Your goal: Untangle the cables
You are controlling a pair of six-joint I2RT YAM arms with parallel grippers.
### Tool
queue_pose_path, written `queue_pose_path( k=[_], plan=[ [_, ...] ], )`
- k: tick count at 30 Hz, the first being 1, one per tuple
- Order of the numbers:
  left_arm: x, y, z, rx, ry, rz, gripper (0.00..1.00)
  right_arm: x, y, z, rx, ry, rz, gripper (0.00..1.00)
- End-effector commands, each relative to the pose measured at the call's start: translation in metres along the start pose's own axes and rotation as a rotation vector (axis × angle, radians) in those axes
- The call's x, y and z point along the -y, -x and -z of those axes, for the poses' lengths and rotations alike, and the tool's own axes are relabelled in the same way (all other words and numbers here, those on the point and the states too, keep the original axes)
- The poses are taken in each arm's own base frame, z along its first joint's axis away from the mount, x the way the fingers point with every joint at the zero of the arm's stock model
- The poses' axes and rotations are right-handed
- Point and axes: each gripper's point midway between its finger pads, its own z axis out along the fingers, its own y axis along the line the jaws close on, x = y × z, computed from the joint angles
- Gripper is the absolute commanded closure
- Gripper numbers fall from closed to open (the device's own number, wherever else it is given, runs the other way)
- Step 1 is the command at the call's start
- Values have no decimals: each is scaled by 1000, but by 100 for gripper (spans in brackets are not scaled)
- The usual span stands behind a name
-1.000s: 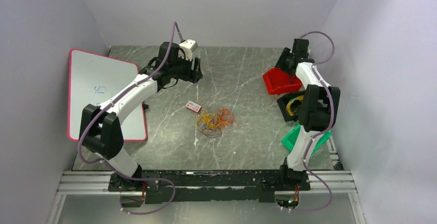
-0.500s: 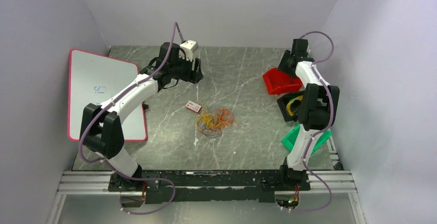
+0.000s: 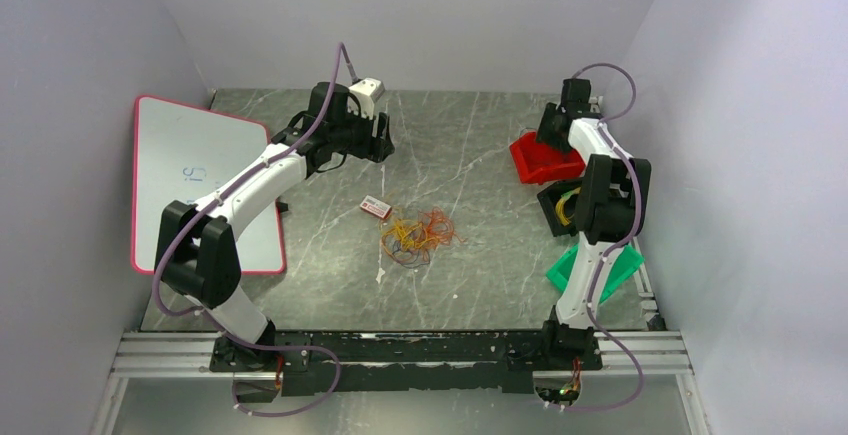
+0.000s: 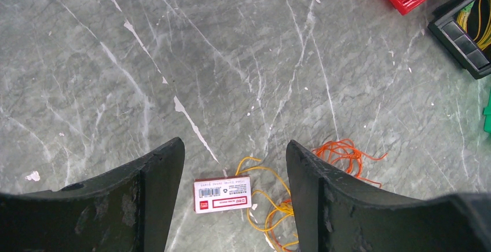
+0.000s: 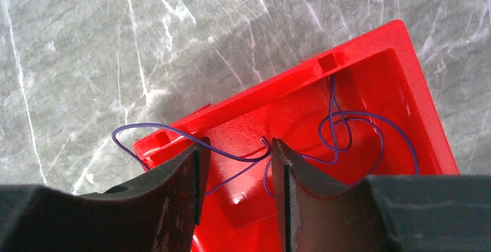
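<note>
The cables [image 3: 418,235] lie as a loose orange and yellow tangle at mid table. My left gripper [image 3: 378,140] hovers well behind them, open and empty. In the left wrist view the left gripper [image 4: 234,153] frames yellow strands [image 4: 272,205] and orange loops [image 4: 344,153] far below. My right gripper [image 3: 548,135] hangs over the red bin [image 3: 545,160]. In the right wrist view the right gripper [image 5: 237,153] stands open. A thin purple wire [image 5: 333,101] coils inside the red bin [image 5: 370,43], crosses the gap between the fingertips and loops out over the bin's rim and back.
A small red-and-white box [image 3: 376,207] lies just left of the tangle. A black bin [image 3: 562,205] holding yellow wire and a green bin [image 3: 590,270] sit on the right. A pink-edged whiteboard [image 3: 200,185] covers the left side.
The right arm's wrist has shifted slightly left and down over the red bin. The left arm and the tangle have not moved.
</note>
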Motion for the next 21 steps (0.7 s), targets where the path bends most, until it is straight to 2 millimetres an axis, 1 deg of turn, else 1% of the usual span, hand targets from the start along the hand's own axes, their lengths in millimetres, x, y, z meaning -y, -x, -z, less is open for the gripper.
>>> queue_pose_path(
  k=[1, 6, 10, 13, 14, 16, 21],
  plan=[
    [2, 11, 0, 23, -18, -11, 31, -8, 15, -2, 42, 23, 42, 56],
    [1, 11, 0, 22, -13, -14, 31, -6, 17, 1, 58, 9, 35, 73],
    [2, 11, 0, 21, -18, -13, 31, -4, 12, 7, 63, 0, 22, 88],
    [2, 10, -1, 18, -23, -11, 31, 1, 4, 9, 57, -22, 12, 96],
    [2, 10, -1, 18, -23, -10, 31, 3, 7, 16, 71, -33, 7, 98],
    [3, 10, -1, 18, -26, -10, 31, 7, 8, 23, 81, -56, -3, 100],
    [4, 9, -2, 16, -34, -9, 31, 18, 4, 31, 76, -121, -31, 100]
  ],
)
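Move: The purple cable's loop already lies between my right fingers, about 1 cm below the hand point. The red box's middle is roughly 3 cm to the right, 1 cm back and 4 cm below. The black box sits some 14 cm back and 9 cm to the right, the green box about 30 cm back and 13 cm to the right. From my left hand that loop is about 8 cm ahead, 40 cm to the right and 12 cm lower. I hold my right hand almost still over the red box while its half-open fingers shut fully, pinching the purple cable between their tips. As they finish closing I draw the hand back about 2.5 cm over the box, with a dip of under 1 cm that I take back again, barely turning the wrist. ##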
